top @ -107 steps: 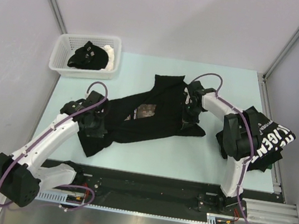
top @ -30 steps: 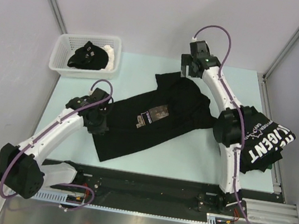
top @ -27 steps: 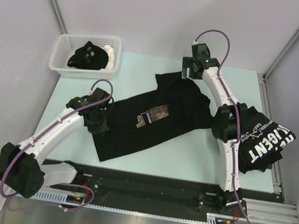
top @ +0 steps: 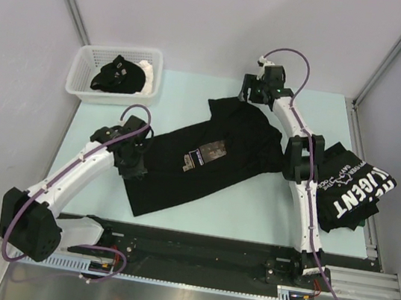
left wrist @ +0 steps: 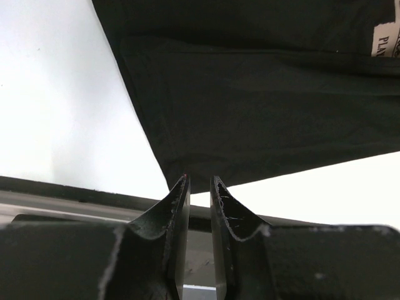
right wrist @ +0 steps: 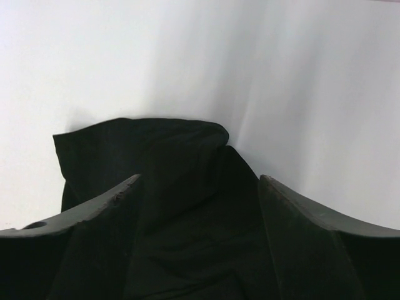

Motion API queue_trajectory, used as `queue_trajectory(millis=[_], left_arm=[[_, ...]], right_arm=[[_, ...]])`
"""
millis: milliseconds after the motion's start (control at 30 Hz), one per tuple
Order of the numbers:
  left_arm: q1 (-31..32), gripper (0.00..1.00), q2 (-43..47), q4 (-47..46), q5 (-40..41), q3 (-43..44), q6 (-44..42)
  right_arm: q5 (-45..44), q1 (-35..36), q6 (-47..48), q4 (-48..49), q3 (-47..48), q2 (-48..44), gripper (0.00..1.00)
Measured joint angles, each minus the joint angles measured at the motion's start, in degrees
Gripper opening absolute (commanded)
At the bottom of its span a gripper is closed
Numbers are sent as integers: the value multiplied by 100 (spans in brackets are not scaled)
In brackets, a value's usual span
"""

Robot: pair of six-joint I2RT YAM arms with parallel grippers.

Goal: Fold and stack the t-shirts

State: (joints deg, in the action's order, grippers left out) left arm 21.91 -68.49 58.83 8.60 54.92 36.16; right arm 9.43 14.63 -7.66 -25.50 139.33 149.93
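A black t-shirt (top: 210,159) with a reddish-brown chest print lies spread diagonally across the pale table (top: 253,203). At its left edge sits my left gripper (top: 135,165). In the left wrist view its jaws (left wrist: 199,180) stand a narrow gap apart, nothing between them, with the shirt's hem corner (left wrist: 262,94) just beyond the tips. My right gripper (top: 247,94) hovers over the shirt's far end. In the right wrist view its jaws (right wrist: 200,178) are wide open above the black cloth (right wrist: 156,162). A folded black t-shirt with white lettering (top: 353,189) lies at the right edge.
A white slotted basket (top: 82,80) holding a dark garment stands at the table's back left corner. The black rail (top: 194,243) runs along the near edge. Grey walls close in on the table at the back and on both sides.
The left jaws have parted slightly and released the shirt's edge. The right gripper has shifted far toward the back, its jaws narrowing somewhat. The shirt lies as it did a second ago.
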Motion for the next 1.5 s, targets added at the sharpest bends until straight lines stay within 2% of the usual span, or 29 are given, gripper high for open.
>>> queue_trajectory(millis=[200, 433, 633, 733, 767, 800, 1100, 1233, 1333, 1367, 1500], left_arm=[[13, 24, 46, 87, 0, 0, 61], [90, 24, 46, 90, -9, 0, 166], [129, 24, 46, 90, -24, -4, 247], [136, 24, 46, 90, -24, -4, 254], [138, 24, 46, 90, -24, -4, 256], [140, 24, 46, 90, -24, -4, 262], [160, 24, -7, 28, -17, -22, 286], [162, 26, -238, -74, 111, -44, 284], [166, 40, -601, -142, 350, -15, 267], [164, 50, -789, -155, 455, 31, 251], [103, 63, -1493, -282, 822, 402, 155]], right_arm=[[184, -44, -70, 199, 0, 85, 55], [382, -57, -120, 354, 0, 162, 47], [470, -63, -151, 411, 0, 197, 35], [503, -63, -153, 461, 0, 219, 21], [503, -63, -162, 472, 0, 223, 7], [501, -63, -164, 481, 0, 225, 0], [472, -66, -173, 568, -52, 223, 0], [481, -72, -146, 625, -382, 114, 0], [483, -79, -103, 616, -761, -72, 0], [483, -81, -81, 616, -815, -107, 0], [503, -101, -11, 621, -975, -256, 0]])
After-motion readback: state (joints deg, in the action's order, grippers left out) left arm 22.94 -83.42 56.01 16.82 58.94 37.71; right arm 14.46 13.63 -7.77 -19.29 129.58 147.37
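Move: Just under the right hand's open fingers lies the black t-shirt's far shoulder, about 1 cm ahead, 1 cm left and some 2 cm down; the sleeve corner is roughly 10 cm left and 2 cm back. For the left hand, the shirt's far hem corner lies about 9 cm ahead, 5 cm left and 8 cm below; its near hem corner is some 12 cm back, straight behind, and the printed panel about 13 cm ahead and 18 cm right. Closing fully on the t-shirt's cloth at the far shoulder, the right fingers ease about 1 cm forward and left, then the shut hand draws back about 2 cm and sinks nearly as much. The left hand holds nearly still over the hem end, then late on swings forward about 4 cm and down 3 cm towards the far hem corner, tilting some 10 degrees, fingers spreading to over half open. ##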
